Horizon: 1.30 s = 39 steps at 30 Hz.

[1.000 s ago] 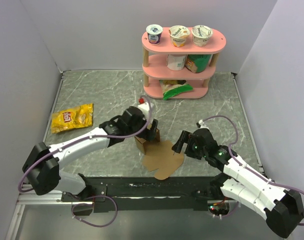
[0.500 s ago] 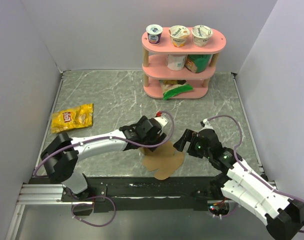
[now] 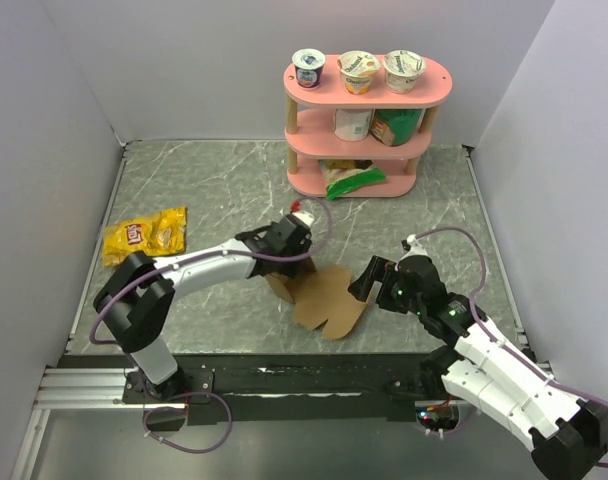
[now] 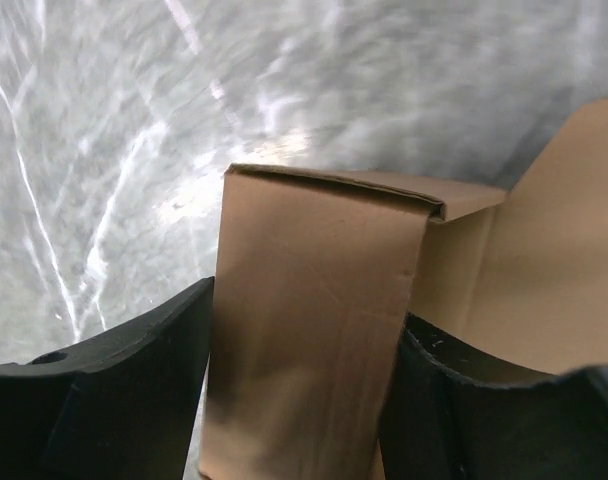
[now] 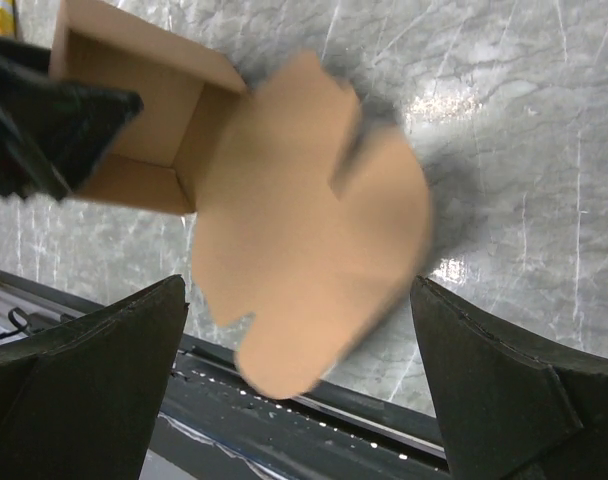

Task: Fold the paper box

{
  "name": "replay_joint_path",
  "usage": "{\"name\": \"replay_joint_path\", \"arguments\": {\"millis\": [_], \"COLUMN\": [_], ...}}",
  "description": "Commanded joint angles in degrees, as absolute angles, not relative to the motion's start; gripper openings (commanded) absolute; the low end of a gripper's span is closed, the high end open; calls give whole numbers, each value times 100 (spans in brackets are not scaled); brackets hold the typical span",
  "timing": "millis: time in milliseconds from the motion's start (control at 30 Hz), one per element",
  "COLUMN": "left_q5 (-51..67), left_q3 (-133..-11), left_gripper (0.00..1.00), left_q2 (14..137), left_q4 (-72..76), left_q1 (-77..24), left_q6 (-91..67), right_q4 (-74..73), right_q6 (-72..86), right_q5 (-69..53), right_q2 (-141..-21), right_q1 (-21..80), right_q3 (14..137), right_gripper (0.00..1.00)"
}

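The paper box (image 3: 324, 298) is brown cardboard near the table's front middle. One end is folded into a small open tray, and a broad rounded lid flap spreads toward the right. My left gripper (image 3: 286, 266) is partly closed around a standing wall of the box (image 4: 314, 320), with black fingers (image 4: 134, 390) on both of its sides. My right gripper (image 3: 364, 284) hovers open just right of the flap. In the right wrist view the blurred flap (image 5: 314, 240) lies between and below the wide-apart fingers (image 5: 94, 390), touching neither.
A yellow snack bag (image 3: 144, 236) lies at the left. A pink three-tier shelf (image 3: 368, 112) with yoghurt cups and packets stands at the back. Walls close in the left, right and far sides. A black rail (image 5: 314, 405) runs along the near edge.
My left gripper pulled back from over the flap to the box's folded end and partly closed around its wall. The box shifted and the flap lifted a little. The right arm barely moved.
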<state>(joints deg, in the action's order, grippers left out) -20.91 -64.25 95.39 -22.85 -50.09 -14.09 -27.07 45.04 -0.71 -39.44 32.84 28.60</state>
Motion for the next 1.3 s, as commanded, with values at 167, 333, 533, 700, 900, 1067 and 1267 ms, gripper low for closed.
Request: {"name": "replay_joint_path", "arguments": {"millis": [167,333,533,700,900,1067,1267], "left_q5": [216,1071,1099,801,563,440,492], "left_q3": [-5293,-4046,-3543,-3375,-3322,-3173,-2901], "left_gripper": [65,69,95,100,96,98,98], "left_q2": [9009,8807,8649,8097,7262,6777,6355], "left_q4": [-1443,-354,-44,54,-341,-492,-581], "left_q1": [-3657,-2875,-2681,-2611,-2566,-2549,-2540], "left_q6": [-3048,-4049,-4411,-4544,-4527,-4456,-4711], "right_q4": [-2900,-2988,-2804,-2304,-1732,-820,-317], "right_q6": [3991,3867,3718,3551,3042,2234,1196], "right_q5": [-202,-158,-193,-290,-580,-1797,-2689], "right_q2": [-4236,-4254,-4473,-4921,-5720,-6275,-6617], "right_q1": [3217,3164,3068,2848,2303,2206,2285], "right_q3": [3638,3841,3894,3911,4675,5115,5641], "right_gripper": [100,100,100,100,100,100,100]}}
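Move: The left hand still grips the paper box across its depth, its fingers down over the wall that is uppermost while the box stands on its side. The box's middle is about 2 cm back, 1 cm left and 3 cm below this hand, and the lid flap spreads over the table some 7 cm back, 7 cm right and 6 cm below it. From the empty right hand the box lies roughly 15 cm left, 5 cm ahead and 7 cm lower; the lid is about 8 cm left, 1 cm ahead and 9 cm lower. Keeping its grip, the left hand carries the box's upper side about 7 cm left and 5 cm down, rolling its left side down some 30 degrees and turning counter-clockwise to lay the box onto its bottom, then opens wide, lets go and draws off a little farther left, rising and easing back. The open right hand first lifts a few centimetres and dips, then swings forward about 12 cm and up, turning counter-clockwise beside the lid; contact with the lid can't be seen. ##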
